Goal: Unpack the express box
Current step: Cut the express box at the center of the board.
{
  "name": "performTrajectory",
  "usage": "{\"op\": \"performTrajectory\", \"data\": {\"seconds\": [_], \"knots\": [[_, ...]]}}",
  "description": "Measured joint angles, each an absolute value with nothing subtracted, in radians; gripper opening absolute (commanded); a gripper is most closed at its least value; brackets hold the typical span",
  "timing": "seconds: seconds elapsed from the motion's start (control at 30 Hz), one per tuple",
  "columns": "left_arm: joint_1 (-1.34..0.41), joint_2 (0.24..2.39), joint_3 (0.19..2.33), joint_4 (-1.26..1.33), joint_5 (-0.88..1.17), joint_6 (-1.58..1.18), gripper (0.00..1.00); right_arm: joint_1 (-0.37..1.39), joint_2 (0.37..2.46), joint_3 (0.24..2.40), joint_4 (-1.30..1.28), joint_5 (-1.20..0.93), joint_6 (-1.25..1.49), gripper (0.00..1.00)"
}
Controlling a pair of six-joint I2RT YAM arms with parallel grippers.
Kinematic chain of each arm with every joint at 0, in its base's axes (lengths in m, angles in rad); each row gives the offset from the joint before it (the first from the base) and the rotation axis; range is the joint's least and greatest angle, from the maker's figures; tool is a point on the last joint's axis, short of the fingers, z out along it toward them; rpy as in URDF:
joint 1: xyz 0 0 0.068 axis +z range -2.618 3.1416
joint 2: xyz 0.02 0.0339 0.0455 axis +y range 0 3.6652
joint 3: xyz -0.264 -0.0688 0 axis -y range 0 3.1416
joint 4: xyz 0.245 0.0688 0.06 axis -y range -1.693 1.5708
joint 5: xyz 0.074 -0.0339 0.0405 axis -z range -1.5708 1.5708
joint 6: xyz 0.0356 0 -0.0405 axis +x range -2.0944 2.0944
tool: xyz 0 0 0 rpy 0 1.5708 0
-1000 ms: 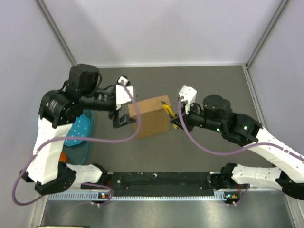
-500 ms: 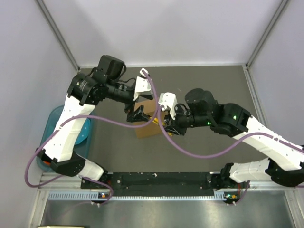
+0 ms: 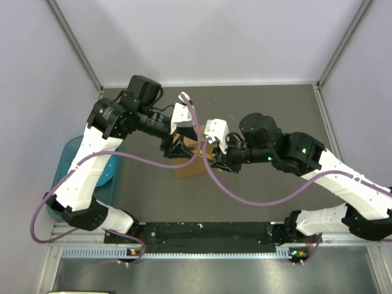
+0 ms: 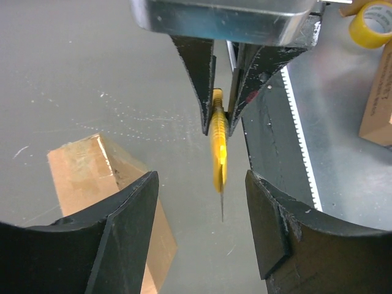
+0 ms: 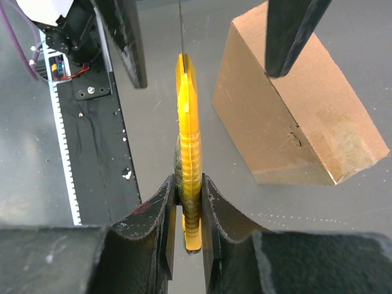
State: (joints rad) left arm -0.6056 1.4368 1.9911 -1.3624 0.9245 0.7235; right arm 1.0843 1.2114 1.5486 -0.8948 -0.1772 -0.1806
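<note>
The express box point(image 3: 186, 168), plain brown cardboard, stands on the dark table under both arms and is mostly hidden from above. It shows in the left wrist view as the box point(image 4: 86, 177) and in the right wrist view as the box point(image 5: 294, 122). My right gripper point(image 5: 188, 184) is shut on a small yellow utility knife point(image 5: 188, 122), blade out and pointing away from it. My left gripper point(image 4: 199, 226) faces it, open, beside the box. The knife point(image 4: 218, 147) points at the gap between its fingers, touching neither. From above, the left gripper point(image 3: 173, 149) and right gripper point(image 3: 215, 162) almost meet.
A blue bin point(image 3: 92, 177) sits at the table's left edge. A black rail point(image 3: 208, 231) runs along the near edge. Beyond it, a yellow tape roll point(image 4: 372, 23) and another cardboard piece point(image 4: 380, 98) lie on the metal shelf.
My left arm has swung in from the left to the box and its jaws have narrowed. My right arm has carried the knife leftward over the box.
</note>
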Motion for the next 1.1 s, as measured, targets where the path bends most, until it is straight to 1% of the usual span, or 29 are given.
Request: {"op": "performTrajectory", "data": {"seconds": [0.2, 0.27, 0.33, 0.37, 0.4, 0.43, 0.6, 0.63, 0.7, 0.8, 0.87, 0.9, 0.97, 1.0, 1.07, 1.1], "knots": [[-0.629, 1.437, 1.967, -1.363, 0.937, 0.706, 0.65, 1.084, 1.229, 1.587, -0.907, -0.161, -0.191, 0.0], [-0.631, 1.437, 1.967, -1.363, 0.942, 0.705, 0.63, 1.084, 1.234, 1.594, -0.905, -0.16, -0.192, 0.0], [-0.632, 1.437, 1.967, -1.363, 0.946, 0.704, 0.47, 1.084, 1.238, 1.6, -0.907, -0.159, -0.195, 0.0], [-0.632, 1.437, 1.967, -1.363, 0.947, 0.702, 0.42, 1.084, 1.24, 1.6, -0.906, -0.159, -0.196, 0.0], [-0.633, 1.437, 1.967, -1.363, 0.947, 0.699, 0.32, 1.084, 1.242, 1.602, -0.907, -0.159, -0.198, 0.0], [-0.633, 1.437, 1.967, -1.363, 0.95, 0.701, 0.28, 1.084, 1.245, 1.605, -0.908, -0.159, -0.199, 0.0], [-0.636, 1.437, 1.967, -1.362, 0.953, 0.705, 0.21, 1.085, 1.254, 1.606, -0.907, -0.168, -0.202, 0.0], [-0.636, 1.437, 1.967, -1.362, 0.953, 0.704, 0.11, 1.085, 1.256, 1.607, -0.907, -0.17, -0.202, 0.0], [-0.636, 1.438, 1.967, -1.362, 0.952, 0.705, 0.0, 1.085, 1.26, 1.613, -0.914, -0.176, -0.199, 0.0], [-0.636, 1.438, 1.967, -1.361, 0.958, 0.702, 0.0, 1.085, 1.264, 1.624, -0.926, -0.174, -0.2, 0.01], [-0.636, 1.44, 1.967, -1.361, 0.965, 0.702, 0.0, 1.085, 1.264, 1.625, -0.929, -0.173, -0.2, 0.19], [-0.636, 1.443, 1.967, -1.361, 0.968, 0.702, 0.0, 1.085, 1.263, 1.625, -0.931, -0.169, -0.199, 0.33], [-0.635, 1.448, 1.961, -1.351, 0.981, 0.697, 0.0, 1.085, 1.259, 1.625, -0.935, -0.159, -0.197, 0.49], [-0.635, 1.449, 1.953, -1.346, 0.995, 0.687, 0.0, 1.085, 1.253, 1.622, -0.928, -0.146, -0.195, 0.62], [-0.635, 1.445, 1.924, -1.334, 1.019, 0.655, 0.0, 1.085, 1.222, 1.595, -0.901, -0.118, -0.19, 0.75], [-0.63, 1.439, 1.899, -1.326, 1.032, 0.633, 0.0, 1.085, 1.197, 1.576, -0.887, -0.101, -0.187, 0.87]]}}
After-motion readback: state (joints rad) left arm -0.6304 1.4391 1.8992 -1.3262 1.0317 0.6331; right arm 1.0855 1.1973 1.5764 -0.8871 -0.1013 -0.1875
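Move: The yellow cutter, held by its handle in the right fingers with the blade towards the open left fingers, has its middle about 4 cm to the left hand's right, 3 cm back and 2 cm below. From the right hand the left fingers are some 7 cm left, 4 cm ahead and 4 cm higher. The upright express box stands below: its middle is roughly 13 cm ahead of the left hand, level with it sideways, and about 28 cm lower. The left fingers pinch the cutter near the blade end of its handle, closing from over half open to shut after the hand has eased back about 1 cm. Only then do the right fingers open and let go; that hand, which had crept up 1 cm, begins to draw off rightward, up and slightly forward. The left hand ends some 2 cm back and 1 cm lower, its wrist turning about 10 degrees. ##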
